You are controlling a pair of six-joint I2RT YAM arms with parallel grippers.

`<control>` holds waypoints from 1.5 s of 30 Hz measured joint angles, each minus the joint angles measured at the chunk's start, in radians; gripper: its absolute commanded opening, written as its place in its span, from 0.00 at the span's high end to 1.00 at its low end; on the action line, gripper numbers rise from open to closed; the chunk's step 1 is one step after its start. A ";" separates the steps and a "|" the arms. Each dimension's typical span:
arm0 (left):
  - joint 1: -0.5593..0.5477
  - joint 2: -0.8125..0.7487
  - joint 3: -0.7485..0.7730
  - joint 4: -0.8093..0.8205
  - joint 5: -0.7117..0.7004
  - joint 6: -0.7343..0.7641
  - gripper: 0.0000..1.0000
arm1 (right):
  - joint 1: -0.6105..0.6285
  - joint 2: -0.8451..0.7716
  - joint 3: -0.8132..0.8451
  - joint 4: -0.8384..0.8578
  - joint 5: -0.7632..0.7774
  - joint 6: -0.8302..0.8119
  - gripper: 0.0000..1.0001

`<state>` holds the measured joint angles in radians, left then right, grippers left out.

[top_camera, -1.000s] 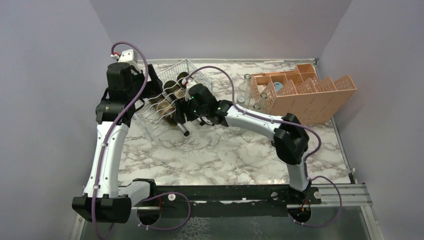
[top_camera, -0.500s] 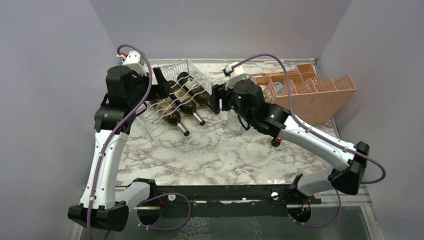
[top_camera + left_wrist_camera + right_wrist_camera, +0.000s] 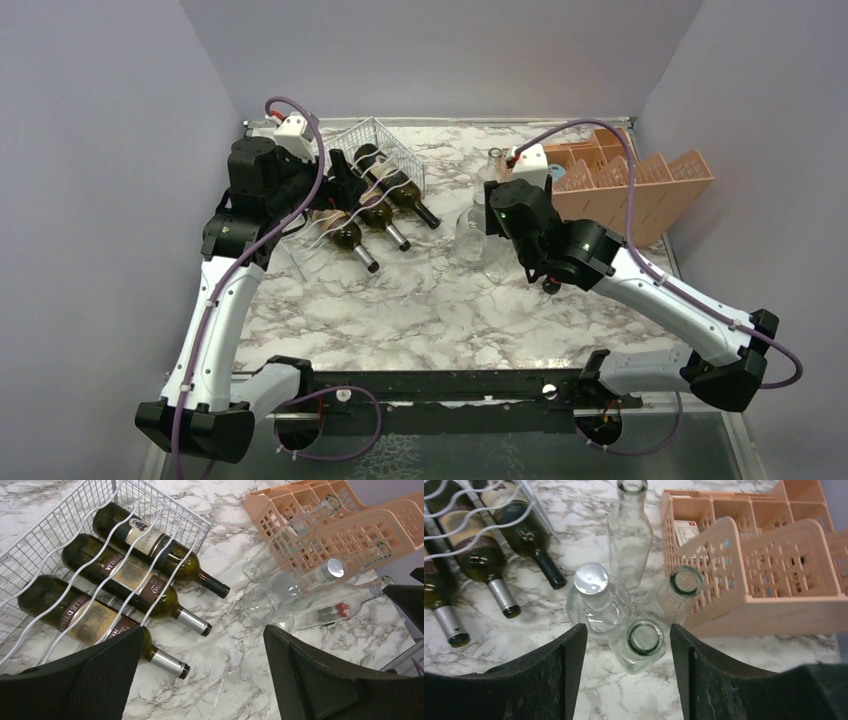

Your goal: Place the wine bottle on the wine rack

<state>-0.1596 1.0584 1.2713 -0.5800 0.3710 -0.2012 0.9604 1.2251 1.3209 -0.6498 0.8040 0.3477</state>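
Observation:
Three dark green wine bottles (image 3: 378,213) lie side by side in the white wire wine rack (image 3: 385,135), necks pointing toward the table's middle. In the left wrist view they show as the upper (image 3: 150,542), middle (image 3: 130,577) and lower (image 3: 85,615) bottles in the rack (image 3: 190,522). My left gripper (image 3: 345,170) (image 3: 202,645) hangs open above the rack's near side, holding nothing. My right gripper (image 3: 492,215) (image 3: 628,627) is open and empty, above a group of clear glass bottles.
Several clear glass bottles (image 3: 629,527) (image 3: 470,235) stand between the rack and an orange divider crate (image 3: 620,195) (image 3: 774,570); one has a silver cap (image 3: 591,580). One open mouth (image 3: 644,637) sits below my right fingers. Purple walls close in the table.
My right arm has pulled away from the rack to the right, over the clear bottles, leaving the third wine bottle lying in the rack. My left gripper has opened wider and shifted right.

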 measured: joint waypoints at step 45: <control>-0.068 0.001 -0.205 0.222 0.161 -0.056 0.05 | -0.135 -0.042 -0.167 0.077 -0.280 -0.064 0.99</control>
<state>-0.2276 1.0595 1.0660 -0.3580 0.5323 -0.2577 0.8249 1.1835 1.1542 -0.5724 0.5240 0.2840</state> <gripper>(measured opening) 0.952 0.360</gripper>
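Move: Just below the right hand is the nearest standing clear glass bottle, its middle some 2 cm ahead, 2 cm to the right and 15 cm down. The metal-capped round jug stands about 8 cm ahead and 4 cm to the left of this hand; a second clear bottle is roughly 8 cm ahead and 6 cm right. From the left hand, the nearest bottle lies around 29 cm to the right, nearly level in reach, some 18 cm lower. Sinking about 6 cm and easing right, the right hand then comes forward and closes its partly open fingers round the neck of the nearest clear bottle. Holding it, the hand draws back and left roughly 1.5 cm each without rising, tipping slightly down. The wide-open left hand, nearly still at first, heads right and down about 5 cm towards the bottle, turning some 10 degrees clockwise. ##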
